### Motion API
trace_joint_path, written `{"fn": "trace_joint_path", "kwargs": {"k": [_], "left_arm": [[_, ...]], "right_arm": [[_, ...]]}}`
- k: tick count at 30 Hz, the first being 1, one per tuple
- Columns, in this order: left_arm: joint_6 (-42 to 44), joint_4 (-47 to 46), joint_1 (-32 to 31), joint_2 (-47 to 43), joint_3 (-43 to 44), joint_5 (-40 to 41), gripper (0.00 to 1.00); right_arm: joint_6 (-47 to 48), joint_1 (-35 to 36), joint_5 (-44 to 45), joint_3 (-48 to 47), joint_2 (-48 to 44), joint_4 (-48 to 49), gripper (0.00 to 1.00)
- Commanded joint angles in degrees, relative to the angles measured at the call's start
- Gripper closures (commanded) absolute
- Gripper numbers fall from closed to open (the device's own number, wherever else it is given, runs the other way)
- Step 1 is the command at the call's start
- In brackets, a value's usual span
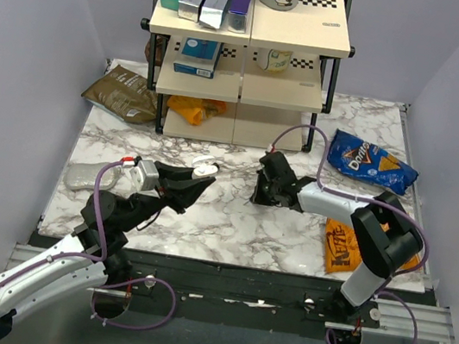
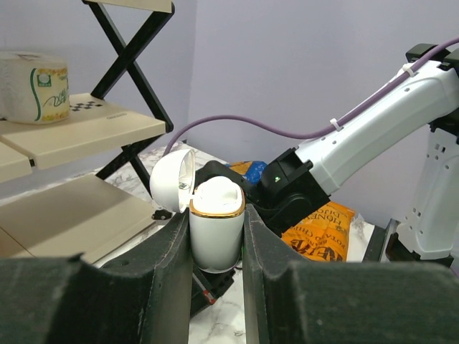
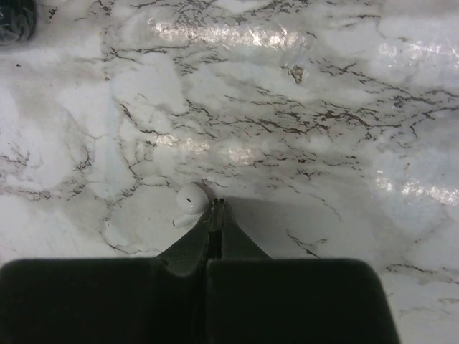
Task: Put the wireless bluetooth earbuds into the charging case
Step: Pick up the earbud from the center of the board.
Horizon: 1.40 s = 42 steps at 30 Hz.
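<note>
My left gripper [image 2: 215,236] is shut on the white charging case [image 2: 215,215], which has a gold rim and stands upright above the table with its lid [image 2: 172,179] flipped open to the left. From above, the case [image 1: 205,168] is at the left gripper [image 1: 199,179], left of centre. My right gripper [image 3: 217,206] is shut, tips down at the marble with nothing between them. One small white earbud [image 3: 190,203] lies on the table touching the outer side of the left fingertip. In the top view the right gripper [image 1: 258,196] is at the table's middle.
A three-tier shelf rack [image 1: 248,53] with boxes stands at the back. A blue Doritos bag [image 1: 370,164] and an orange chip bag [image 1: 342,245] lie on the right. A brown bag [image 1: 121,92] and a grey object [image 1: 89,174] lie on the left.
</note>
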State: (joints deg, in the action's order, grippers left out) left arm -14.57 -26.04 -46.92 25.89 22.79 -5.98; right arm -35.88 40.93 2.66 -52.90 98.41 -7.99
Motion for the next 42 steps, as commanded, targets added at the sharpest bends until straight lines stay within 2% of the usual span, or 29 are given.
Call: {"fn": "trace_joint_path", "kwargs": {"k": [1,5,8,11,12,15,21,25,33,42], "left_arm": [[-0.02,-0.50,-0.28,-0.58,0.06,1.14,1.00],[0.24,-0.41,-0.28,-0.49,-0.02,1.32,1.00],[0.50,-0.41,-0.28,-0.40,0.06,1.32,1.00],[0.85,0.29,-0.37,-0.66,0.42,1.41,1.00],[0.94,0.29,-0.28,-0.75,0.50,1.49,1.00],[1.12,0.38,-0.28,-0.84,0.33,1.76,1.00],[0.68,0.20,-0.28,-1.02,0.24,1.93,1.00],[0.24,0.03,-0.28,-1.10,0.15,2.11,1.00],[-0.02,-0.41,-0.28,-1.02,-0.02,2.02,1.00],[-0.02,0.11,-0.28,-1.89,-0.29,1.93,1.00]], "right_arm": [[3.27,0.38,0.33,-2.99,2.22,-0.54,0.99],[5.81,0.38,-0.72,-5.36,3.28,-0.89,0.99],[7.75,0.29,-1.17,-6.42,3.89,-2.28,0.94],[6.79,0.29,3.40,-4.93,0.75,-3.00,0.83],[6.53,0.29,3.84,-4.14,-0.05,-2.91,0.75],[7.57,0.29,2.54,-4.40,-2.08,-3.26,0.64],[9.68,1.87,-1.07,-9.23,-0.77,-7.03,0.50],[6.97,2.58,0.59,-11.61,2.57,-10.73,0.48],[-1.56,2.67,5.17,-10.20,3.89,-11.61,0.47],[-1.56,2.84,4.55,-11.43,7.41,-12.05,0.46]]}}
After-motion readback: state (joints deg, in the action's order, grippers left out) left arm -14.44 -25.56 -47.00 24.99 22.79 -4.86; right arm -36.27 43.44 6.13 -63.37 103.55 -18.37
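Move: The white earbud lies on the table right beside the right hand's shut fingertips, about 1 cm to their left, level with them front to back and roughly 1 cm below the hand point. A small black oval object sits some 10 cm to this hand's left and 7 cm farther out. From the left hand, which holds the open charging case, the earbud is around 12 cm ahead, 11 cm to the right and 30 cm below. Forward and a little left, the right hand first skims about 2 cm low over the table with its fingers shut. It then rises to some 4 cm up while the fingers spread wide, drifts left, and sinks about 4 cm with a slight draw back to the right, bringing the open fingertips down either side of the earbud. The wrist turns a few degrees counter-clockwise on the way up and back again on the way down. ##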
